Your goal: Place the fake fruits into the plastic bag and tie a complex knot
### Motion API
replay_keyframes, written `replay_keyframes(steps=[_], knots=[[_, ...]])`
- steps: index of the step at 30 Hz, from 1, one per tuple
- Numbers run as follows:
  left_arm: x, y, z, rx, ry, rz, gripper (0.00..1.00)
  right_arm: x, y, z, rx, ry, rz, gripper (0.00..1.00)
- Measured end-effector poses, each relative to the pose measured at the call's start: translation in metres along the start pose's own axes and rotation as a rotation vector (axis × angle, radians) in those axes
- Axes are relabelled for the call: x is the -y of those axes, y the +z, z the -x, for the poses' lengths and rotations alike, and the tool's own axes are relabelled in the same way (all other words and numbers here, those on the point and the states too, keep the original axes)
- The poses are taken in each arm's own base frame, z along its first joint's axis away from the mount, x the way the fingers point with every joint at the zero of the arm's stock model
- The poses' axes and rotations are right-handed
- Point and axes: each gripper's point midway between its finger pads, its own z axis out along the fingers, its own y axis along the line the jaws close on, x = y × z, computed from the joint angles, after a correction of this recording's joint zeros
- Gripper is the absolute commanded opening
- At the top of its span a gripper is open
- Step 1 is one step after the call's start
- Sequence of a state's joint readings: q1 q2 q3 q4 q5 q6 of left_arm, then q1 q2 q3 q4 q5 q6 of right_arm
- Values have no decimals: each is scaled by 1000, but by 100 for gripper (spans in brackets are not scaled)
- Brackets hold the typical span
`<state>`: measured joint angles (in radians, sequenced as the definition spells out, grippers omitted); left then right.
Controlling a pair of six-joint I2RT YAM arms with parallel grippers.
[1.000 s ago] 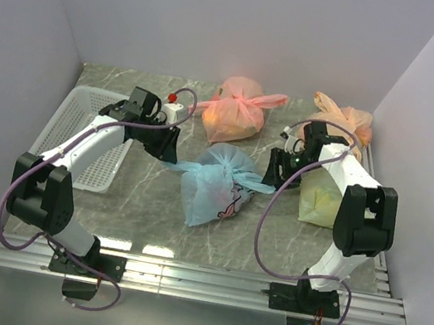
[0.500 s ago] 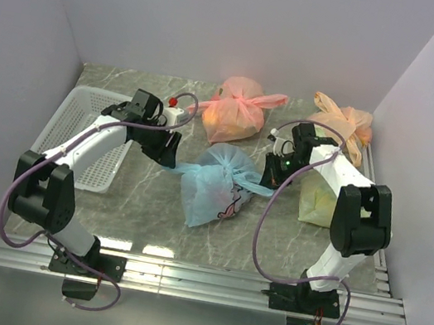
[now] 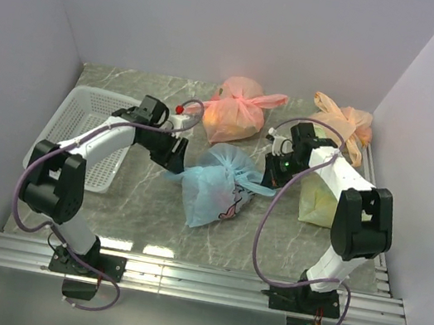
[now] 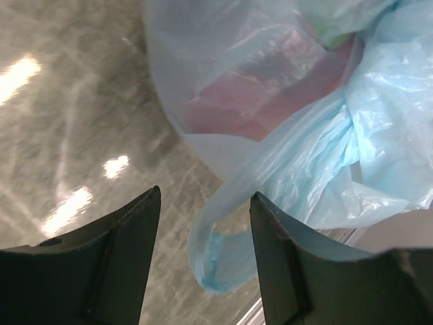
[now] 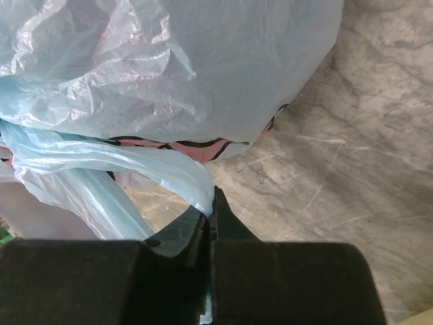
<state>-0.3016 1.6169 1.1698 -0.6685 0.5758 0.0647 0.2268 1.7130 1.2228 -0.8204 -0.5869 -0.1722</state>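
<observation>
The light blue plastic bag [image 3: 214, 189] with a pink-and-dark print lies mid-table, its top gathered into a knot [image 3: 232, 163]. A reddish fruit [image 4: 252, 108] and something green show through the bag wall [image 4: 203, 54]. My left gripper [image 3: 175, 161] sits at the bag's left side, open [image 4: 203, 203]. The left handle end [image 4: 218, 261] loops loosely between its fingers, unclamped. My right gripper [image 3: 274, 177] is at the bag's right side, shut [image 5: 212, 198] on the right handle end [image 5: 142, 164] below the bag's printed belly [image 5: 216, 74].
A white mesh basket [image 3: 82, 118] stands at the left. Two tied pink-orange bags [image 3: 234, 113] [image 3: 344, 119] lie at the back. A yellow-green bag [image 3: 319, 202] sits partly beneath the right arm. Walls close in on both sides.
The left gripper has slid right to the bag's left handle end and opened wider. The right gripper has closed on the right handle end.
</observation>
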Motion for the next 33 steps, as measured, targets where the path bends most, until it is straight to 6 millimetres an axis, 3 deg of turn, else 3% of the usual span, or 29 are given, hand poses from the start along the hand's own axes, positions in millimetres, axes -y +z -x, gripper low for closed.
replay_keyframes(steps=[8, 11, 12, 14, 15, 16, 21, 27, 33], knots=[[4, 27, -27, -77, 39, -40, 58, 0, -4, 4, 28, -40, -9, 0], [0, 30, -39, -105, 52, -39, 44, 1, -6, 5, 32, -54, -18, 0], [-2, 31, -41, -115, 54, -34, 30, 2, -7, 5, 33, -61, -25, 0], [-10, 30, -45, -130, 66, 2, 18, 6, -8, 5, 33, -82, -51, 0], [-14, 29, -46, -136, 71, 23, 4, 8, -10, 4, 34, -93, -67, 0], [-19, 28, -47, -142, 74, 46, 0, 11, -12, 4, 37, -109, -88, 0], [-44, 15, -42, -131, 93, 174, 0, 20, -22, -3, 45, -175, -185, 0], [-63, -19, -5, -14, 143, 324, 0, 32, -40, 12, 121, -236, -280, 0], [-78, -40, 11, 62, 189, 354, 0, 52, -54, 21, 182, -233, -289, 0]])
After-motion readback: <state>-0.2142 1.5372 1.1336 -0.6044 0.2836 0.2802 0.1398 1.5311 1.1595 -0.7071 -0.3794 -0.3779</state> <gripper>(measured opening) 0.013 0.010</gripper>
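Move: The left gripper hangs open over the end of the blue bag's left tail, which lies about 5 cm below and 2 cm back. From the left hand, the blue bag's bulk is roughly 13 cm right and 3 back, the white basket about 26 left and 4 ahead. The right gripper already pinches the right tail; from it, the yellow bag lies some 18 cm right and level ahead, the blue bag 15 left and 3 back. Lower the left gripper about 5 cm while easing it back, shut it on the left tail, then haul that tail left, forward and up, some 9 cm leftward, away from the blue bag. Keep the right pinch and pull its tail about 6 cm right, with some forward and lift, towards the yellow bag; let the right fingers swing some 20 degrees forward. ##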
